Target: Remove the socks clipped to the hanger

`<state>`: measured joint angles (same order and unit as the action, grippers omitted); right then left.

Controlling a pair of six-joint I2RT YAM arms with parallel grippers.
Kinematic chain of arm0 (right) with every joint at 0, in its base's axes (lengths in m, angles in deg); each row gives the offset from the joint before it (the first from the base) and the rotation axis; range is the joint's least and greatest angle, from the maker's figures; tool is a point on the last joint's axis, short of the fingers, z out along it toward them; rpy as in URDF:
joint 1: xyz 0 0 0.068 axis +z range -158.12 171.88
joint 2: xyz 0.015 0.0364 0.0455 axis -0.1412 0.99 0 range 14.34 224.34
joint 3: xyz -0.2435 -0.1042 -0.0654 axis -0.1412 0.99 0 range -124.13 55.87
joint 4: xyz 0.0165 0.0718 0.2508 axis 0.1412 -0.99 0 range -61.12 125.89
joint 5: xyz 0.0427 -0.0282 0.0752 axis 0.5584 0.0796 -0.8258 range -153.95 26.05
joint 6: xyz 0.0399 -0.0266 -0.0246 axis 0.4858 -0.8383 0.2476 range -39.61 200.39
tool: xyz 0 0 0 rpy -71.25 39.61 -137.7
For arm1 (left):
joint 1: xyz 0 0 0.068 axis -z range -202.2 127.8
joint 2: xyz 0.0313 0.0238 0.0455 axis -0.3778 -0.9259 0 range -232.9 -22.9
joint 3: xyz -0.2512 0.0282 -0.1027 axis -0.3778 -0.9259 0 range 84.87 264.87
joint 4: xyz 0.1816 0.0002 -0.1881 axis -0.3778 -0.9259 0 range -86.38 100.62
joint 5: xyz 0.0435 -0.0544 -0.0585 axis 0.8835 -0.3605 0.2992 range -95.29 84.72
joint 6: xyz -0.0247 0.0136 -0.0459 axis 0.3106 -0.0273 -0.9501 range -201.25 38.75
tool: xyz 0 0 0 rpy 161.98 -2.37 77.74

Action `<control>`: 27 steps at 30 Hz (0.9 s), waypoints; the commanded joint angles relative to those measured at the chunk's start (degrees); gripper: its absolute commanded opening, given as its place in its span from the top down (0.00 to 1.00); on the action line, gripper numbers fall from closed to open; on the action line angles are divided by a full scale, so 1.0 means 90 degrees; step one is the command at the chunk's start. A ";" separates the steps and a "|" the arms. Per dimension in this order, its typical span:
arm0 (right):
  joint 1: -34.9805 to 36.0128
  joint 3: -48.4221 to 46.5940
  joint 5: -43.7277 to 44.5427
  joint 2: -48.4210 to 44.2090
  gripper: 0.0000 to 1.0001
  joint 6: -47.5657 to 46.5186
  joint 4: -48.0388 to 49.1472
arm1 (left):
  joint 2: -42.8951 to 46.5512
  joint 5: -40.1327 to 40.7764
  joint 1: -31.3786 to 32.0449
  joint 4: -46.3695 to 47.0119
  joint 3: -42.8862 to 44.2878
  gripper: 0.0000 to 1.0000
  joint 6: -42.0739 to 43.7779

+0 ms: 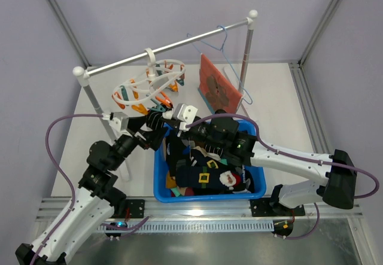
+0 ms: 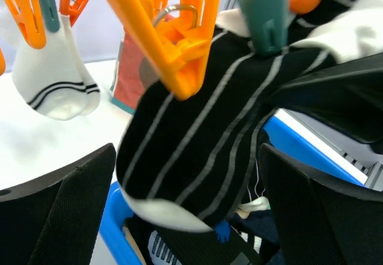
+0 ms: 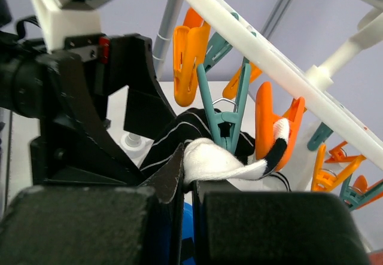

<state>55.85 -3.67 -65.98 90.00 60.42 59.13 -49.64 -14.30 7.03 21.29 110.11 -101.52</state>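
The white oval hanger [image 1: 149, 81] hangs from the rail with orange and teal pegs. A black sock with thin grey stripes [image 2: 197, 145] is clipped by an orange peg [image 2: 179, 61] and a teal peg [image 2: 263, 14]. It hangs between the wide-open fingers [image 2: 60, 211] of my left gripper [image 2: 191, 211], which do not touch it. My right gripper [image 3: 190, 184] is shut on the white end of this sock [image 3: 218, 160], just under a teal peg [image 3: 224, 121]. A white sock [image 2: 57, 85] hangs clipped further back.
A blue bin [image 1: 159, 175] holding dark socks sits under both grippers. An orange bear-print cloth [image 1: 218, 88] hangs from a pale-blue wire hanger [image 1: 218, 40] on the same rail [image 1: 179, 43]. The rail's posts [image 1: 90, 94] stand left and right.
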 commanded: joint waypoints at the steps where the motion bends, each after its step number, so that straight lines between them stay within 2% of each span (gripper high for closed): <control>1: 0.0012 -0.0083 -0.0429 -0.0213 0.96 0.0323 -0.0014 | -0.0260 0.0045 0.0004 0.0493 -0.0001 0.01 0.0143; 5: 0.0022 -0.0122 -0.0595 -0.0135 0.96 0.0441 -0.0122 | -0.0505 0.0035 0.0004 0.0640 0.0009 0.01 0.0133; 6: 0.0012 -0.0131 -0.0615 -0.0116 0.96 0.0451 -0.0160 | -0.0496 0.0045 0.0004 0.0630 0.0018 0.04 0.0133; 8: 0.0022 -0.0112 -0.0615 -0.0096 0.96 0.0470 -0.0190 | -0.0447 0.0122 0.0004 0.0611 0.0009 0.37 0.0104; 9: 0.0022 -0.0054 -0.0615 -0.0115 0.96 0.0490 -0.0190 | -0.0379 0.0249 0.0004 0.0553 -0.0011 0.77 0.0104; 10: 0.0022 -0.0024 -0.0606 -0.0144 0.96 0.0490 -0.0200 | -0.0330 0.0327 0.0004 0.0513 -0.0049 0.98 0.0104; 13: 0.0022 0.0074 -0.0557 -0.0203 0.95 0.0529 -0.0317 | -0.0145 0.0532 0.0004 0.0338 -0.0089 1.00 0.0085; 15: 0.0012 0.0093 -0.0333 -0.0203 0.67 0.0539 -0.0561 | -0.0066 0.0727 0.0004 0.0114 -0.0069 1.00 0.0007; 17: 0.0012 0.0210 -0.0167 -0.0252 0.25 0.0549 -0.0698 | 0.0080 0.0953 0.0004 -0.0335 -0.0021 1.00 -0.0081; 18: 0.0012 0.0355 -0.0031 -0.0300 0.17 0.0549 -0.0717 | 0.0119 0.1175 0.0004 -0.0433 -0.0011 1.00 -0.0188; 21: 0.0012 0.0639 0.0194 -0.0534 0.11 0.0549 -0.0659 | 0.0237 0.1178 0.0004 -0.0727 -0.0079 1.00 -0.0383; 27: -0.0309 0.0300 0.0303 -0.0760 0.10 0.0519 -0.0698 | 0.0403 0.1129 0.0004 -0.1059 -0.0225 1.00 -0.0579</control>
<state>54.80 2.49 -64.77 85.96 64.70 51.28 -47.02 -5.19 7.14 14.12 108.93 -105.08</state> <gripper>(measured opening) 0.900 0.011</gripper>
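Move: The striped sock is clipped up right in front of the open left fingers, its middle about 2 cm ahead, 1 cm to their right and 2 cm higher. The teal clip on it is 3 cm ahead, 4 right and 6 above; the orange clip 5 ahead, 2 right and 6 above. A white sock hangs some 14 cm ahead, 3 right and slightly above. From the right fingers, already shut on its white end, the striped sock's middle lies about 4 cm left and 2 ahead, level. Ease the open left gripper about 1 cm forward and down around the striped sock and shut it fully on the cloth, then draw it some 2 cm left and 2 cm down, turning slightly counter-clockwise. Keep the right gripper shut, edging back and sinking, until the left has closed; then open it wide to release the white end and drop away about 5 cm down and 3 cm right. ##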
